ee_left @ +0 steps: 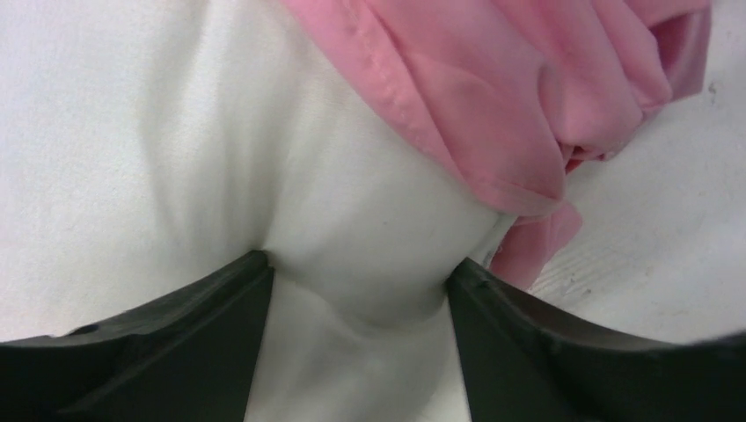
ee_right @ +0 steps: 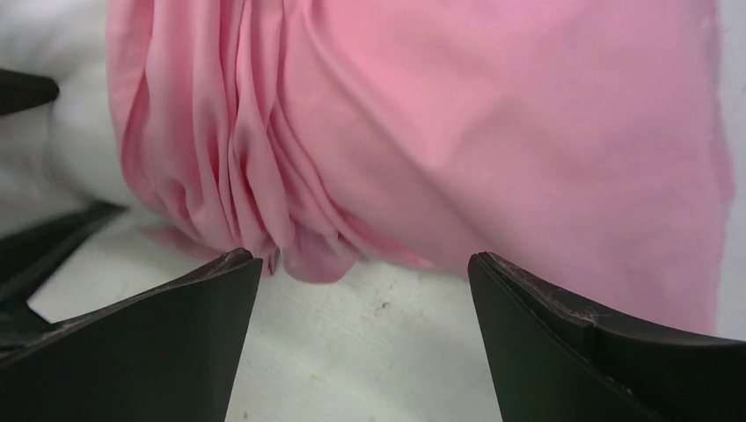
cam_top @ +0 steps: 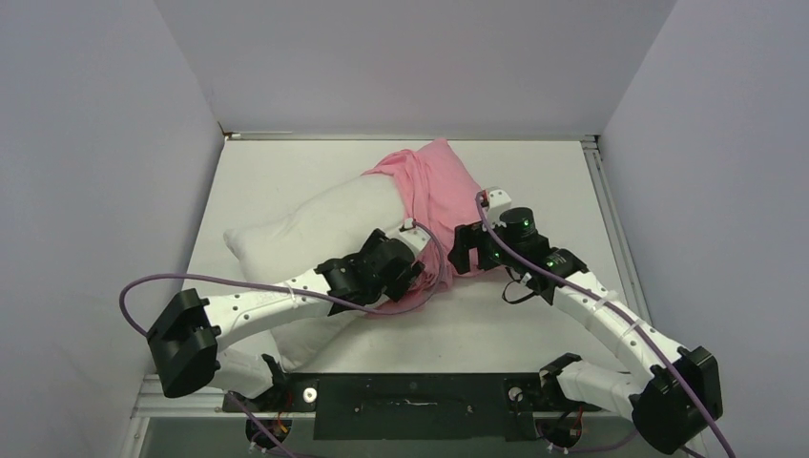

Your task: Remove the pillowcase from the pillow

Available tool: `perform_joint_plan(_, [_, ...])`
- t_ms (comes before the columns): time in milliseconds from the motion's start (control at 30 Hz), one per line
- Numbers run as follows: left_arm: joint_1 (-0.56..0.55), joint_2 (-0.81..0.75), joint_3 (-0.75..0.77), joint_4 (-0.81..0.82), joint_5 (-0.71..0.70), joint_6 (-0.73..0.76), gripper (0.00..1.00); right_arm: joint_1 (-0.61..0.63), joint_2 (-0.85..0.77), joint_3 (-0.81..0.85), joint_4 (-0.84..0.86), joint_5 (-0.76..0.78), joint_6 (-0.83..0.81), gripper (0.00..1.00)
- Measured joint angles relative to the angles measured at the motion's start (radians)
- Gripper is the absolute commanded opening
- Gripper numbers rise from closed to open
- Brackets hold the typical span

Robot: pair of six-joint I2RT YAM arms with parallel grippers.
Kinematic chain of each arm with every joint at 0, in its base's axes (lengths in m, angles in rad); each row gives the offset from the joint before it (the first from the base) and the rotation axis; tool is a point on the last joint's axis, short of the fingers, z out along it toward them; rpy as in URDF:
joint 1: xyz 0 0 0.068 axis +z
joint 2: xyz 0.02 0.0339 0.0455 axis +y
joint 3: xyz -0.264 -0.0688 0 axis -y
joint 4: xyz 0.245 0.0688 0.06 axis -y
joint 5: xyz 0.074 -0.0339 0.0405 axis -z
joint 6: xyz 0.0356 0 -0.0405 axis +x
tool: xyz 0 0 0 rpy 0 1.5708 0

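The white pillow (cam_top: 296, 229) lies slantwise on the table, its far right end still inside the bunched pink pillowcase (cam_top: 434, 181). My left gripper (cam_top: 415, 272) is down on the pillow's near edge just below the pink hem. In the left wrist view a bulge of pillow (ee_left: 176, 132) fills the gap of the left gripper (ee_left: 356, 268), both fingers dent it, and the jaws stand wide; the pillowcase (ee_left: 493, 79) is above. My right gripper (cam_top: 463, 250) is open at the cover's right side. Only bare table lies between the right gripper's (ee_right: 365, 259) fingers, short of the pillowcase (ee_right: 484, 114) folds.
The white table (cam_top: 534, 324) is boxed in by grey walls on the left, back and right. A metal rail (cam_top: 611, 229) runs along the right edge. Purple cables loop from both arms. The left gripper's dark fingers (ee_right: 35, 246) show at the right wrist view's left edge.
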Motion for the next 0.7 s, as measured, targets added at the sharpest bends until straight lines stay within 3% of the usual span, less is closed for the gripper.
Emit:
perform_joint_plan(133, [0.047,0.001,-0.010,0.030,0.012,-0.018,0.18,0.013,0.000,-0.065,-0.008,-0.077,0.008,0.92])
perform_joint_plan(233, [0.067,-0.003,-0.018,0.049,0.027,-0.023,0.03,0.034,0.015,-0.099,0.011,-0.113,0.021,0.92])
perform_joint_plan(500, [0.076,-0.061,-0.025,0.050,0.079,-0.029,0.00,0.106,0.135,-0.122,0.168,-0.126,0.070,0.93])
perform_joint_plan(600, [0.079,-0.091,-0.025,0.040,0.095,-0.032,0.00,0.131,0.200,-0.122,0.236,-0.099,0.087,1.00])
perform_joint_plan(700, [0.085,-0.120,-0.025,0.023,0.105,-0.034,0.00,0.151,0.267,-0.114,0.277,-0.061,0.098,0.82])
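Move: The pillow's loose near-right edge lies between the left hand's open fingers, about 2 cm ahead and 1 cm below. The gathered near end of the pillowcase, which the right hand goes for, is some 7 cm to that hand's left, level with it fore and aft, and 8 cm below. The pillow edge is about 13 cm left of the right hand, 1 cm farther back than it and 5 cm down; those pillowcase folds lie some 6 cm right of the left hand, 3 cm ahead and 4 cm down. Downward, about 8 cm in all, the wide-open right hand swoops first back some 4 cm, then left and slightly forward to bring its fingers around the pillowcase's gathered near end, without closing. The left hand eases forward a little as its fingers finish shutting and pinch the pillow's edge, then lifts it about 3 cm, rolling slightly. ##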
